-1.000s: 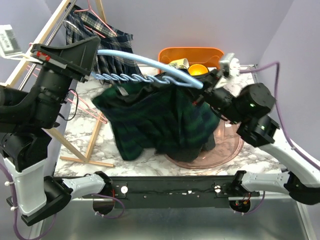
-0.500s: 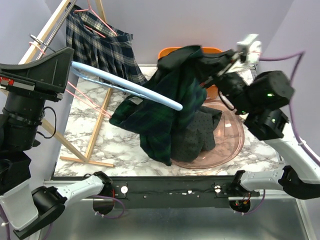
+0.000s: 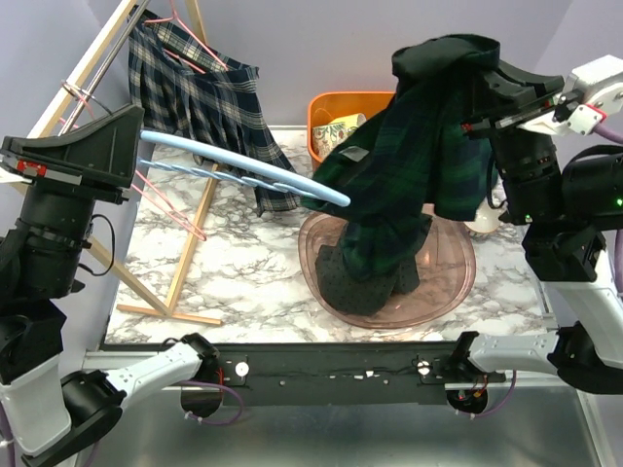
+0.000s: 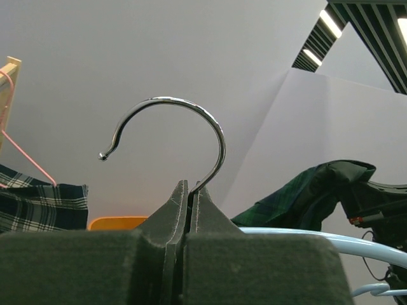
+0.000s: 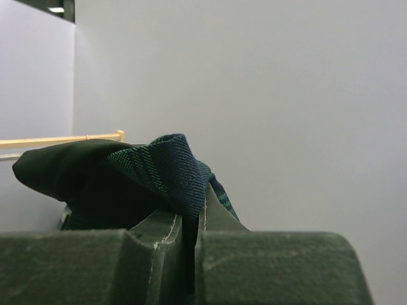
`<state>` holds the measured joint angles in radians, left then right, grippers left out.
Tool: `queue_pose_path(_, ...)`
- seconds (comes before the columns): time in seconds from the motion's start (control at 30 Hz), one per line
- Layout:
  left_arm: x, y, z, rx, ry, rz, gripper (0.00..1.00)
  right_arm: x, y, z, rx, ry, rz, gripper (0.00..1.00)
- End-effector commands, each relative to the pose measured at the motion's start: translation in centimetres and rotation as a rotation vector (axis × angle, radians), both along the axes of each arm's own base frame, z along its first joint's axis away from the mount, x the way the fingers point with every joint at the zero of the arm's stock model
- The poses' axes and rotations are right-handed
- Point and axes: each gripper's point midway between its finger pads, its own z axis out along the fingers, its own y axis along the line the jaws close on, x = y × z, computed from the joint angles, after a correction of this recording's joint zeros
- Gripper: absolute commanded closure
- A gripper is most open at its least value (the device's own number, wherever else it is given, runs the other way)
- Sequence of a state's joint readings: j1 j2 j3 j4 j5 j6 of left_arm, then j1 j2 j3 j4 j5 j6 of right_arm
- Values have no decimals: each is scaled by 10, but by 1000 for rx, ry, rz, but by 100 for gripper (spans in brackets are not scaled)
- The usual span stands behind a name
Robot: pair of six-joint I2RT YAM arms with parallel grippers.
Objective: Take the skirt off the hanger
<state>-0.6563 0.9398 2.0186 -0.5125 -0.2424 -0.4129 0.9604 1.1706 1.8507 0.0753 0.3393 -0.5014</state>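
Observation:
The skirt (image 3: 409, 165) is dark green plaid. It hangs from my right gripper (image 3: 479, 89), which is raised high at the right and shut on a fold of the skirt (image 5: 162, 162). Its lower end drops into the pink bowl (image 3: 454, 275). At the left, my left gripper (image 3: 134, 146) is shut on the metal hook (image 4: 202, 117) of the light blue hanger (image 3: 243, 170). The hanger's bare arm points right, and its tip (image 3: 343, 201) lies against the skirt's edge in the top view. I cannot tell whether they touch.
A second, lighter plaid skirt (image 3: 209, 102) hangs on a pink hanger from the wooden rack (image 3: 190, 258) at the back left. An orange bin (image 3: 331, 109) with cups stands behind the bowl. A dark grey cloth (image 3: 375, 282) lies in the bowl.
My right gripper has lifted the skirt up and to the right, off the hanger's arm. The hanger, bare now, still points right in my left gripper.

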Motion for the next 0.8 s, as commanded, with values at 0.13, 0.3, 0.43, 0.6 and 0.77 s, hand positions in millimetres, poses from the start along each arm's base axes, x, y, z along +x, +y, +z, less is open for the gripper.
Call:
queue_pose_path(0.13,2,4,-10,43,-36,47,100,17,3,-83,-66,133,-46,99)
queue_pose_path(0.3,6,3,-16,64,-36,63,100,22,38,-160,-40,308,112,99)
queue_pose_path(0.43,6,5,-18,66,-41,76,100,25,81,-222,-16,444,278,99)
queue_pose_path(0.6,11,4,-24,76,-33,91,100,42,107,-279,13,663,287,99)
queue_pose_path(0.77,14,6,-31,89,-26,108,100,53,71,-362,274,922,103,99)
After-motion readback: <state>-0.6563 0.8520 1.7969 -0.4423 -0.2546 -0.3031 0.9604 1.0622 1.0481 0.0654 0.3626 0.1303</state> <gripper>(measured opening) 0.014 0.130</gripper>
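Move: The green skirt is already off the hanger, in the right hand. The pink tray it is taken to has its middle about 11 cm ahead, 3 cm left and some 66 cm below that hand. The grey skirt in the tray is about 7 cm ahead and 8 cm left of the hand, and the orange bin 36 cm ahead and 6 cm left. From the left hand, which holds the hanger, the tray is roughly 19 cm ahead, 40 cm right and 65 cm down. Right hand, keeping the skirt, sinks about 30 cm and leftward towards the tray, tipping down; left lowers hanger. ##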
